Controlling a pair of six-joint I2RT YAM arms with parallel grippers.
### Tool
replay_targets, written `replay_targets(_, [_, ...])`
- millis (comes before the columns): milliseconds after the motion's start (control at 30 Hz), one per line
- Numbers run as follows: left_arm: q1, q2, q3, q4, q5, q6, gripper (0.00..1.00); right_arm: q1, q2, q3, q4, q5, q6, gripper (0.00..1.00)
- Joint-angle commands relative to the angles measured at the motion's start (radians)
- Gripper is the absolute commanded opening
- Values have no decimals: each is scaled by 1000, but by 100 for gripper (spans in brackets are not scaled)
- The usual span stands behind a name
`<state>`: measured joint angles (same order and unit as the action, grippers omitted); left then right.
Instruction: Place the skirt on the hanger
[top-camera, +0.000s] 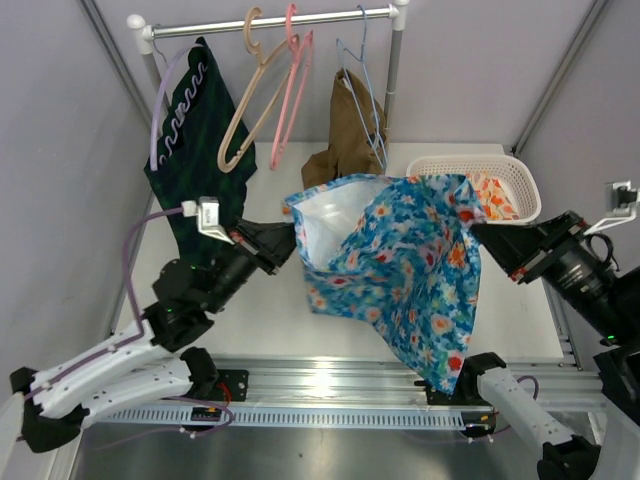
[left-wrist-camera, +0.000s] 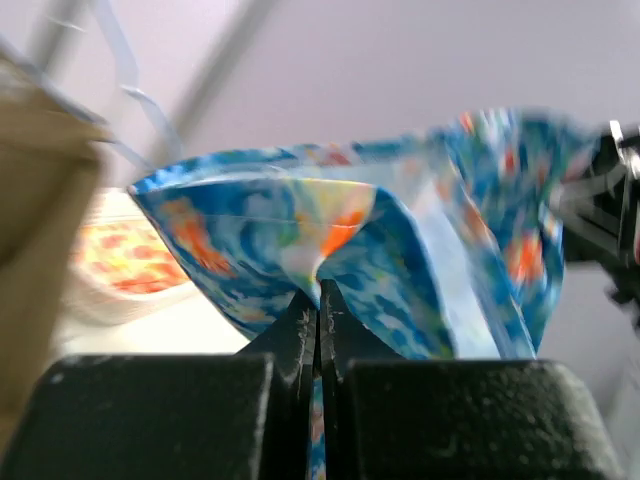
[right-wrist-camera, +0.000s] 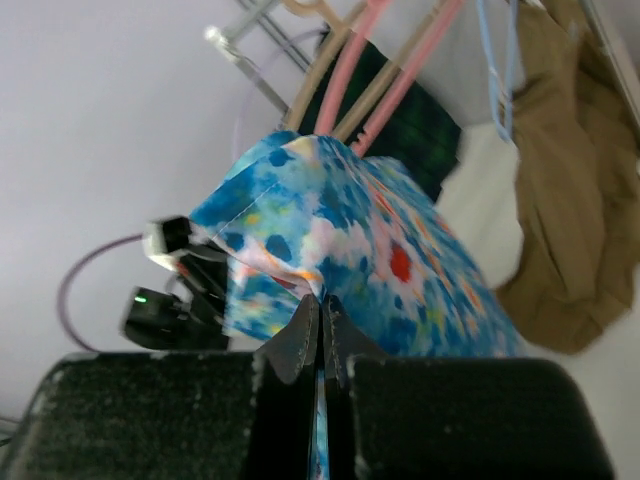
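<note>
A blue floral skirt (top-camera: 400, 270) hangs stretched between both grippers above the table, its waist open upward and its hem drooping to the front rail. My left gripper (top-camera: 291, 234) is shut on the skirt's left waist edge (left-wrist-camera: 320, 290). My right gripper (top-camera: 472, 228) is shut on the right waist edge (right-wrist-camera: 320, 295). Empty hangers hang on the rail behind: a tan hanger and a pink hanger. The pink and tan hangers also show in the right wrist view (right-wrist-camera: 350, 60).
A dark green garment (top-camera: 190, 140) on a lilac hanger hangs at the rail's left end. A brown garment (top-camera: 345, 135) hangs on the blue hanger. A white basket (top-camera: 520, 180) with orange floral cloth stands at the back right. Grey walls close both sides.
</note>
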<state>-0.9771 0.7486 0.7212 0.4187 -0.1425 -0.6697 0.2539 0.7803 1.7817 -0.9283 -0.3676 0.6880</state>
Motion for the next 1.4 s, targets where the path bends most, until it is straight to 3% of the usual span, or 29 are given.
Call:
replay_targets(0, [-11,-69,75,-522,-212,59,0,2,-78,-190,20,68,-28,0])
replay_targets(167, [-11,-65,99,-695,-319,29,0,4,-151,-448,120,153,-31,0])
replay_targets(367, [24,135,116,-782,-430,-33,0,2,-122,-749,305,242,-24,0])
replay_targets(567, [230,352,86,-719,-309,-47,0,-77,28,-991,534,265,19,0])
replay_targets(767, [373,524,173,-637,-177,28,0,-209,239,-1036,746,188,32,1])
replay_targets(800, [383,591,191,-646,-164,35,0,-235,273,-1027,758,184,30,10])
replay_targets(867, [397,650,262,-656,-147,53,1,-243,382,-1000,784,150,19,18])
replay_targets(967, [406,738,329,-667,-140,65,11,-274,499,-944,796,144,2,37])
replay_targets(1067, [413,782,354,-672,-141,81,32,-278,565,-906,809,148,-19,58])
replay_targets(1267, [413,706,304,-618,-124,147,70,-286,531,-877,758,188,-51,69])
replay_targets(1367, [413,648,284,-633,-88,173,71,-286,485,-874,724,191,-59,69])
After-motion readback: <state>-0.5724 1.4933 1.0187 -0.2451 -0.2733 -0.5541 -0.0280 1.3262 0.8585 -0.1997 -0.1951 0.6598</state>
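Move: Both hands already pinch the skirt by its waist corners, high over the table. The left corner's table spot lies about 18 cm ahead of the left hand, 6 cm left and 31 cm below; the brown garment is some 26 cm ahead, 4 cm right. From the right hand its spot is roughly 25 cm ahead, 7 cm right and 41 cm down, the basket about 33 cm ahead, 12 cm right, 37 cm below. Keeping their pinch on the waist corners, both hands swing the skirt down and forward onto the table, spreading slightly apart: the left sinks about 30 cm and the right about 40 cm, towards the basket's near side. Both wrists tip the fingers downward on the way; low over the table the fingers open and let go of the corners, then the hands rise about a centimetre. ##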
